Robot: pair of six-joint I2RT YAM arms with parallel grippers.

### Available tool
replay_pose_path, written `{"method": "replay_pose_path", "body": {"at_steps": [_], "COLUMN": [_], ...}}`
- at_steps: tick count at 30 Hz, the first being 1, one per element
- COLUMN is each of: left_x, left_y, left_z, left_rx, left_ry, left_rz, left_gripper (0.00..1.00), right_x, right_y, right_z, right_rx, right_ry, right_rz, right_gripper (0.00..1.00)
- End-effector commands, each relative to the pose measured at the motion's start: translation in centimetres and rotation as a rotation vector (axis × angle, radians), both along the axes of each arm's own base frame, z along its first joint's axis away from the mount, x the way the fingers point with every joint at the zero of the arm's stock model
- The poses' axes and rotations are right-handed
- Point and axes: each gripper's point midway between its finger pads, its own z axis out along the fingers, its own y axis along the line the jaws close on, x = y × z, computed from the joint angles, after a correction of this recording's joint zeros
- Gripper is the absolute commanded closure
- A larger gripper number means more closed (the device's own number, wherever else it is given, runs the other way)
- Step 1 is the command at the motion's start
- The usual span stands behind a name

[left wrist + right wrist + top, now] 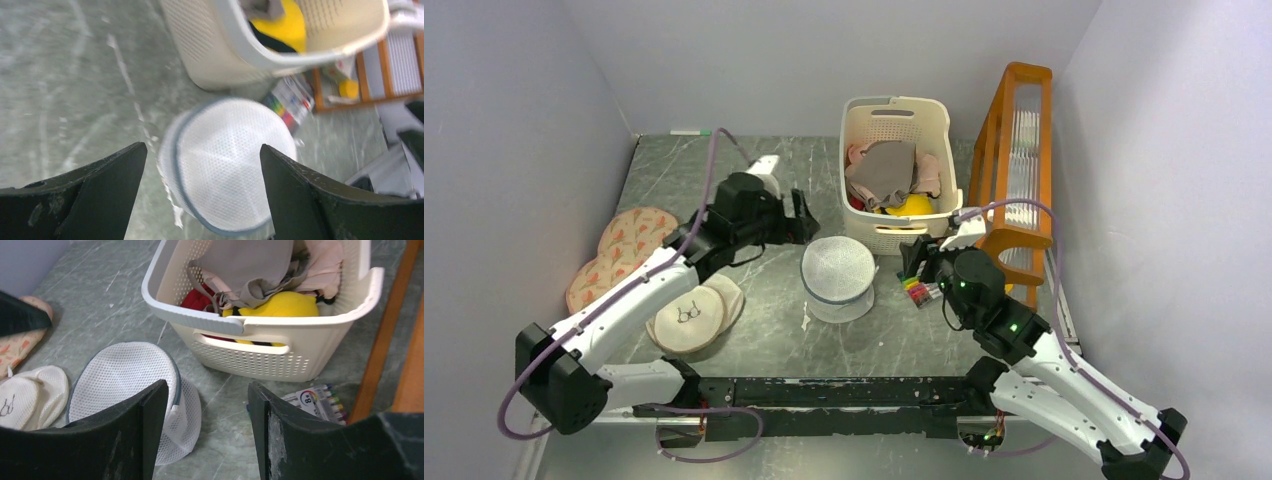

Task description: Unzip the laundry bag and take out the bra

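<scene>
The laundry bag (pixel 838 272) is a round white mesh pouch with a dark zip rim, standing on the grey table in front of the basket. It also fills the middle of the left wrist view (pixel 230 170), and the right wrist view shows it at lower left (pixel 122 372). My left gripper (pixel 803 219) hovers just left of the bag and above it, open (pixel 203 147), with nothing between its fingers. My right gripper (pixel 915 262) is off to the bag's right, part open (pixel 207 385) over the pack of markers. The bra is hidden.
A cream slatted basket (pixel 936 120) holding grey-brown, pink and yellow clothes stands just behind the bag. An orange wooden rack (pixel 1016 110) stands at the right. A pack of markers (pixel 316 401) lies under my right gripper. Pink patterned pads (pixel 624 245) and cream round pads (pixel 692 318) lie at the left.
</scene>
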Motion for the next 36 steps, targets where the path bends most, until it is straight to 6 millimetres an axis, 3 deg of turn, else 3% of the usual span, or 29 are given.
{"method": "replay_pose_path", "body": {"at_steps": [1,6,10,15,17,27,32,36], "left_x": [-3.4,-6.1,-7.5,-8.5,-8.3,-6.8,-7.1,-8.0], "left_y": [-4.3,-8.3,-10.9,-13.9,-14.4,-15.2,-13.8,-12.4], "left_z": [0.7,-0.1,-2.3,-4.4,-5.5,-8.0,-8.6,-8.6], "left_rx": [0.05,0.283,0.453,0.566,0.596,0.677,0.701,0.665], "left_ry": [0.025,-0.043,-0.084,-0.127,-0.125,-0.154,-0.149,-0.157], "left_rz": [-0.11,-0.151,-0.181,-0.225,-0.226,-0.187,-0.175,-0.201], "left_gripper": [0.05,0.06,0.08,0.02,0.05,0.35,0.6,0.68], "right_x": [-0.1,-0.7,-1.1,-1.4,-1.5,-1.7,-1.3,-0.8], "right_y": [-2.5,-3.2,-3.8,-4.5,-4.7,-4.9,-2.4,-0.3], "right_z": [2.7,3.4,3.5,3.7,3.9,3.7,2.5,1.6], "right_rx": [0.009,0.05,0.072,0.097,0.107,0.129,0.072,0.026], "right_ry": [-0.058,-0.087,-0.093,-0.11,-0.117,-0.131,-0.093,-0.068], "right_rz": [-0.091,-0.102,-0.121,-0.139,-0.144,-0.146,-0.045,0.037], "right_gripper": [0.4,0.4,0.4,0.41,0.41,0.43,0.43,0.42]}}
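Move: Below the open left hand, the laundry bag's middle lies about 9 cm to the right, 6 cm back and 15 cm down. From that hand the marker set lies some 28 cm to the right, 3 cm back and 21 cm down, and the laundry basket about 22 cm to the right, 14 cm ahead and 12 cm down. From the right hand the bag is roughly 13 cm to the left, level fore and aft, and 15 cm lower. Sweeping right and back over the laundry bag, the left hand travels about 15 cm to the right, then drops some 10 cm onto the right-hand part of its mesh top, rolling about 40 degrees so the fingers point more steeply down. There the wide-open fingers close on a fold of mesh and pinch it. The empty right hand drifts up and right, then partly back. ##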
